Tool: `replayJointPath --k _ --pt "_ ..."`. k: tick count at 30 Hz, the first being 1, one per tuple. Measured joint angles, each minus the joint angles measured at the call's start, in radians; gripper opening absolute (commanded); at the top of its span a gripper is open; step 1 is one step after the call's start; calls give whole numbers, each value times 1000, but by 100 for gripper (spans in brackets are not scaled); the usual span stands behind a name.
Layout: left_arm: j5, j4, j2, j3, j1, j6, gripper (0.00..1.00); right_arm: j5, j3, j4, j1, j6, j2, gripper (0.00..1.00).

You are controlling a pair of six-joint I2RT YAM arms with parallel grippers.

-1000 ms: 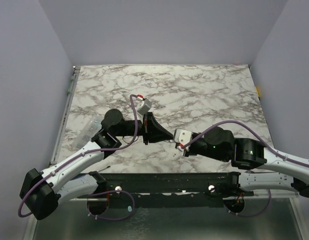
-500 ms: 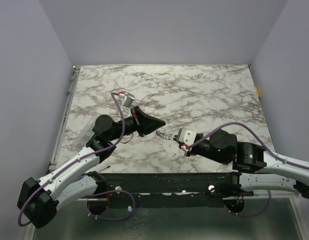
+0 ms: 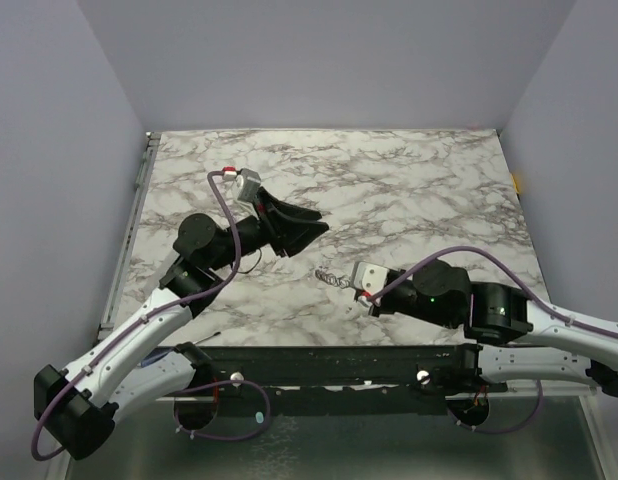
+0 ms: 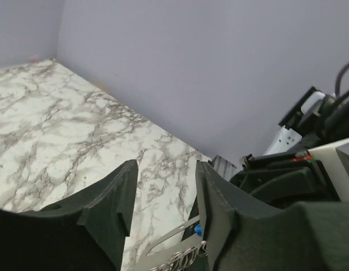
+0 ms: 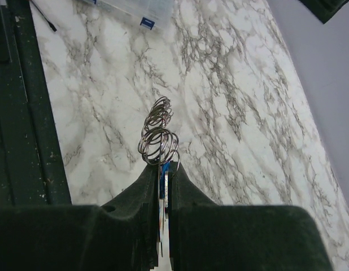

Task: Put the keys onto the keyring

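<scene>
My right gripper point(image 3: 345, 282) point(image 5: 164, 167) is shut on the keys: a blue key head point(image 5: 164, 171) and thin silver blades show edge-on between its pads. The keyring point(image 5: 157, 135) point(image 3: 329, 277), a bunch of thin silver wire loops, sticks out past the fingertips above the marble. My left gripper point(image 3: 311, 232) point(image 4: 166, 166) hangs open a short way up and left of it, with nothing between its fingers. Through its gap I see a silver key blade point(image 4: 174, 234), a blue speck point(image 4: 197, 230) and the loops point(image 4: 183, 259).
A clear plastic box point(image 5: 135, 8) with blue latches lies on the marble table point(image 3: 409, 190) near the left edge, partly under my left arm. A black rail point(image 3: 319, 362) runs along the near edge. Lavender walls close three sides.
My left gripper has opened and drawn back up and to the left, away from the right gripper. The right gripper has stayed shut on the keys, hardly moving.
</scene>
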Motion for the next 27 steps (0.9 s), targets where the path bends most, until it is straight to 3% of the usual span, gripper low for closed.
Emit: replayJointPath --k 5,11,22,27 --pt "174 -145 -7 105 0 222 59 -59 74 -116 0 1 4 1" --pt "316 -253 -6 101 -61 404 62 -145 154 -260 0 8 63 1" --pt "439 -290 56 93 -196 531 66 -250 208 -393 0 8 106 1" --pt "454 -301 77 81 -220 549 61 -264 236 -409 0 7 127 1"
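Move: From the left gripper, high over the table and partly open, the keyring's string of rings lies about 8 cm back, 5 cm to the right and 5 cm lower. The blue key, still pinched with the keyring in the right fingertips, sits some 9 cm back, 8 cm right and 4 cm below the left hand. From the right hand point the rings stick out roughly 4 cm left and 1 cm ahead, about 1 cm lower. Swing the left gripper back about 12 cm and a little right, rising slightly before sinking some 6 cm, so it comes back to the keyring's rings. Open its fingers wider and turn the hand clockwise as it goes. Keep the right grip shut on key and keyring, drawing them about 5 cm back and slightly down while that hand turns counter-clockwise and its fingertips dip. ##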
